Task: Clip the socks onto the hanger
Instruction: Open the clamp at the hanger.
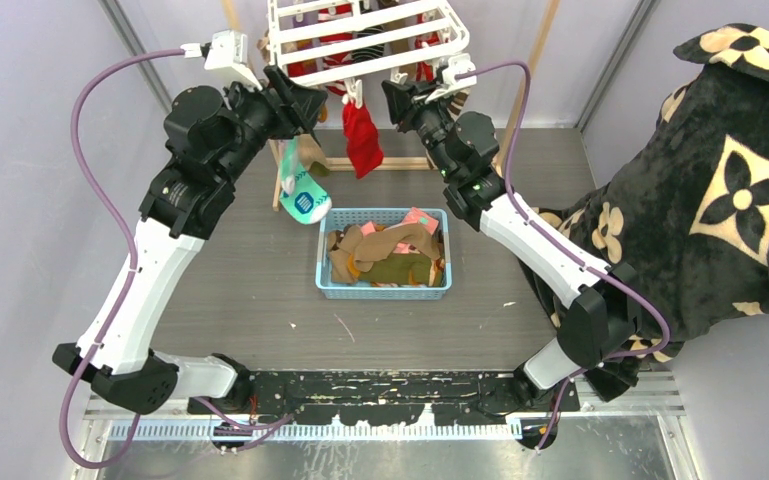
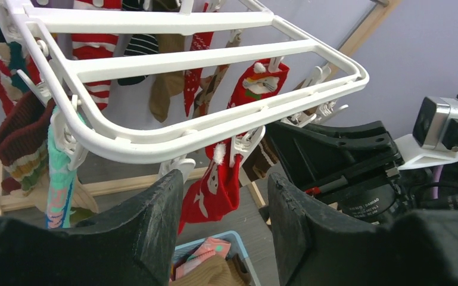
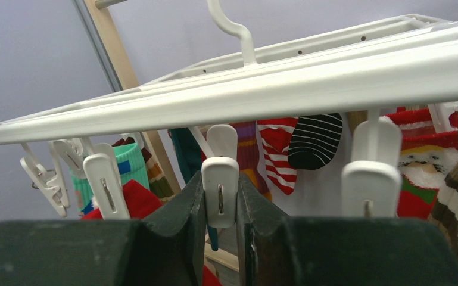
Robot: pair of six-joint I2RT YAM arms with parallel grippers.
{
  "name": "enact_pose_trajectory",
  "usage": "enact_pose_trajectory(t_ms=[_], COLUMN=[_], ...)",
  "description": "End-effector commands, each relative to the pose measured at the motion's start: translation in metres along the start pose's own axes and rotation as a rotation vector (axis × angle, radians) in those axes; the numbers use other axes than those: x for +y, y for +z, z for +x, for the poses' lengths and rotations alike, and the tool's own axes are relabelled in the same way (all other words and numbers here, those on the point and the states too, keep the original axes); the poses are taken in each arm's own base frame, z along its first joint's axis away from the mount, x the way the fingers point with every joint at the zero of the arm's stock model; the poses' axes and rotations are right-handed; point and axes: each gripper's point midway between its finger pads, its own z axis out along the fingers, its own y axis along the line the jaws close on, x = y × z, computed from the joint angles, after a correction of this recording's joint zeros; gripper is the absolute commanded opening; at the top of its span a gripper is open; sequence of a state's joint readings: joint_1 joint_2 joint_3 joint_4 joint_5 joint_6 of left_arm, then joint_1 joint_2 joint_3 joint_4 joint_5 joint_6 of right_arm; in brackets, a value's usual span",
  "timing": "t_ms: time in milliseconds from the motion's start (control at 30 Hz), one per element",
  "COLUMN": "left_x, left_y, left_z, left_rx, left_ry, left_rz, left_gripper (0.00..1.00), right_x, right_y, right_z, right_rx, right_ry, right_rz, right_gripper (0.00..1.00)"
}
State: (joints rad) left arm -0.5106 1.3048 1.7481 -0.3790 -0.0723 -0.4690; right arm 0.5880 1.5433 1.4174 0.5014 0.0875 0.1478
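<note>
The white hanger [image 1: 360, 40] hangs at the back, with several socks clipped under it. My right gripper [image 1: 400, 100] reaches up to its near edge. In the right wrist view the right gripper [image 3: 220, 177] is shut on a dangling white clip [image 3: 219, 190], with a finger pressed to each side. My left gripper [image 1: 305, 105] is just left of a hanging red sock [image 1: 362, 140]. In the left wrist view the left gripper [image 2: 226, 185] stands open and empty below the hanger's rim [image 2: 184, 134], the red sock [image 2: 217, 190] beyond it. A teal sock [image 1: 303, 190] hangs at the left.
A blue basket [image 1: 385, 292] holding more socks [image 1: 390, 250] sits mid-table under the hanger. A pale wooden frame [image 1: 400, 163] stands behind it. A large black floral blanket [image 1: 720, 190] fills the right side. The right arm's wrist [image 2: 345, 161] is close beside my left fingers.
</note>
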Motion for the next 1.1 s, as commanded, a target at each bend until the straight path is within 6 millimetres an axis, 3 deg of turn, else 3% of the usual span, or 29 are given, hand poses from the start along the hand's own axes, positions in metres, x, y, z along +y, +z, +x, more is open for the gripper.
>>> enact_pose_trajectory(t_ms=[0,300,433,733,1067], left_x=[-0.019,-0.069,-0.075,-0.075,-0.073], left_y=[-0.013,-0.013,-0.005,0.019,0.025], left_z=[-0.014,0.008,0.002,-0.014,0.0], left_rx=[-0.019,0.113,0.097,0.029,0.065], left_ry=[-0.038,-0.085,-0.07,-0.019,0.016], left_rz=[0.079,0.309,0.318,0.277,0.282], left_gripper=[0.55,0.53,0.53,0.52,0.54], right_x=[0.014,0.058,0.076,0.089,0.104], right_y=[-0.004,-0.013,-0.016,-0.023,-0.025], right_z=[-0.034,-0.042,-0.046,-0.057,-0.062], right_rx=[-0.101,-0.11,-0.109,-0.104,-0.081], right_ry=[0.011,0.035,0.064,0.142,0.17], right_rz=[-0.044,-0.127,-0.178,-0.234,-0.304], right_gripper=[0.1,0.01,0.01,0.01,0.01])
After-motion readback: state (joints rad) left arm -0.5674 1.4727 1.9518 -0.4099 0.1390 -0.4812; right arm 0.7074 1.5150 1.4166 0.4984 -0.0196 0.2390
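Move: The empty clip is already squeezed in the right fingers, practically at the hand point. Seen from the left hand, that clip is about 7 cm ahead and 12 cm to the right, roughly level. The red sock hangs some 6 cm left of the held clip and 2 cm nearer the bases, its middle about 10 cm lower. The teal sock hangs about 6 cm ahead of the left hand, 4 cm to its left and 12 cm below. Still pinching the clip by its handles, the right hand draws it about 6 cm left and 6 cm back towards the left gripper, turning some 15 degrees counter-clockwise. The left hand, empty and open, swings about 7 cm right to meet it, dipping back a couple of centimetres and then forward again while rising slightly, and turns about 15 degrees clockwise until its fingers straddle the right fingertips. ##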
